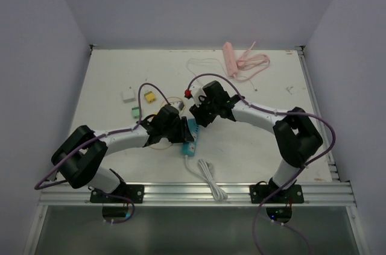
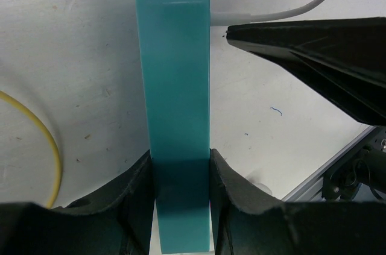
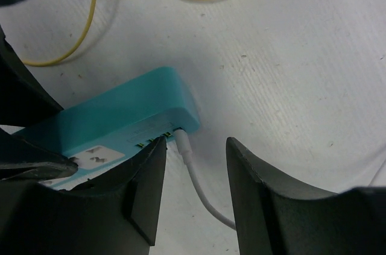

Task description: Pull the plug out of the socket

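Note:
A teal power strip [image 1: 190,137] lies near the table's front middle. My left gripper [image 2: 180,176] is shut on the strip [image 2: 175,98], one finger on each long side. A white plug [image 3: 183,141] with a white cable [image 3: 205,198] sits in a port at the strip's [image 3: 126,113] end. My right gripper [image 3: 194,164] is open, its fingers on either side of the plug and cable, not touching them. In the top view my right gripper [image 1: 198,116] hovers over the strip's far end, next to my left gripper [image 1: 179,131].
A yellow cable [image 3: 90,20] loops on the table behind the strip. The strip's own white cord [image 1: 208,176] runs to the front rail. A pink power strip [image 1: 230,57] with its cord lies at the back. Small adapters [image 1: 128,94] lie at the left.

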### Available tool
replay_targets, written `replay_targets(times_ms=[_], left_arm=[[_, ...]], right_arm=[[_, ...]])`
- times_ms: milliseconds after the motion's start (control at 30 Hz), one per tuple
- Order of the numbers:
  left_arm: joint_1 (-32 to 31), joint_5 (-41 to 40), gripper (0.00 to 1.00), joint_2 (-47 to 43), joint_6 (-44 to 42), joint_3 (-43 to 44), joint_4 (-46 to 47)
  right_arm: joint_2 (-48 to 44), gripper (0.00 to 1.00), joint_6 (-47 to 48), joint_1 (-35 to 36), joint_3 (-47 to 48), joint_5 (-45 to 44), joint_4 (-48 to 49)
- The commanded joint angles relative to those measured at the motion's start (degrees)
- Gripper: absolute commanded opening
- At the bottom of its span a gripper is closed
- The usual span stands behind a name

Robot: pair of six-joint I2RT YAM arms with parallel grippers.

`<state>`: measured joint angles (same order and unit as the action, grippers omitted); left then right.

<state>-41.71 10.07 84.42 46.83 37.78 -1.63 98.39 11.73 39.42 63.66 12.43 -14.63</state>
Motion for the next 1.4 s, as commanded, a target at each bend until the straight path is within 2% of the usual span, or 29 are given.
replay_targets(times_ms=[0,233,333,500,933,1367], left_arm=[[0.5,-0.5,0.0,-1.2,-3.1,1.0,-3.3],[0.9,-0.6,0.0,-1.2,-3.1,0.5,-3.2],[1.1,-0.6,0.0,-1.2,-3.1,0.4,-3.2],[1.5,-0.5,0.0,-1.0,-3.1,0.5,-3.2],[2.5,-2.3,0.0,0.1,-4.3,1.2,-6.4],[3.7,-12.9,0.0,3.9,-2.4,3.9,-20.8]], right_arm=[[1.1,0.47,1.2,0.0,1.2,2.1,-0.1],[2.9,0.45,0.6,0.0,-0.1,2.5,1.4],[3.4,0.38,0.4,0.0,-0.8,2.9,1.7],[3.7,0.35,0.5,-0.1,-1.2,3.4,1.8],[0.0,0.02,0.0,-0.1,-3.0,3.5,1.7],[-5.8,0.0,-1.1,-0.1,-6.4,-1.2,-1.1]])
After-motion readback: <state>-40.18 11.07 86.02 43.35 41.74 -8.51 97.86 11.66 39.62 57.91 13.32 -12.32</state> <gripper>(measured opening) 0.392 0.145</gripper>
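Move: The white plug sits in the side face near the far end of the teal socket strip, about 3 cm below and 1 cm back from my open right hand, sideways about level with it. The strip's middle is some 8 cm back and 3 cm left of that hand, 3 cm lower; a yellow cable loop lies about 6 cm ahead, 10 cm left and 7 cm down. From my left hand, which already grips the strip, the plug is roughly 6 cm ahead and 3 cm right, about level. I sink my right hand about 3 cm, easing 1–2 cm back, while its half-open fingers close and pinch the white plug right at the strip's face. Then I pull it about 1 cm to the right, creeping back and slightly up, while my left hand keeps its grip on the strip, shifts nearly 1 cm left and tilts a few degrees against the pull. ##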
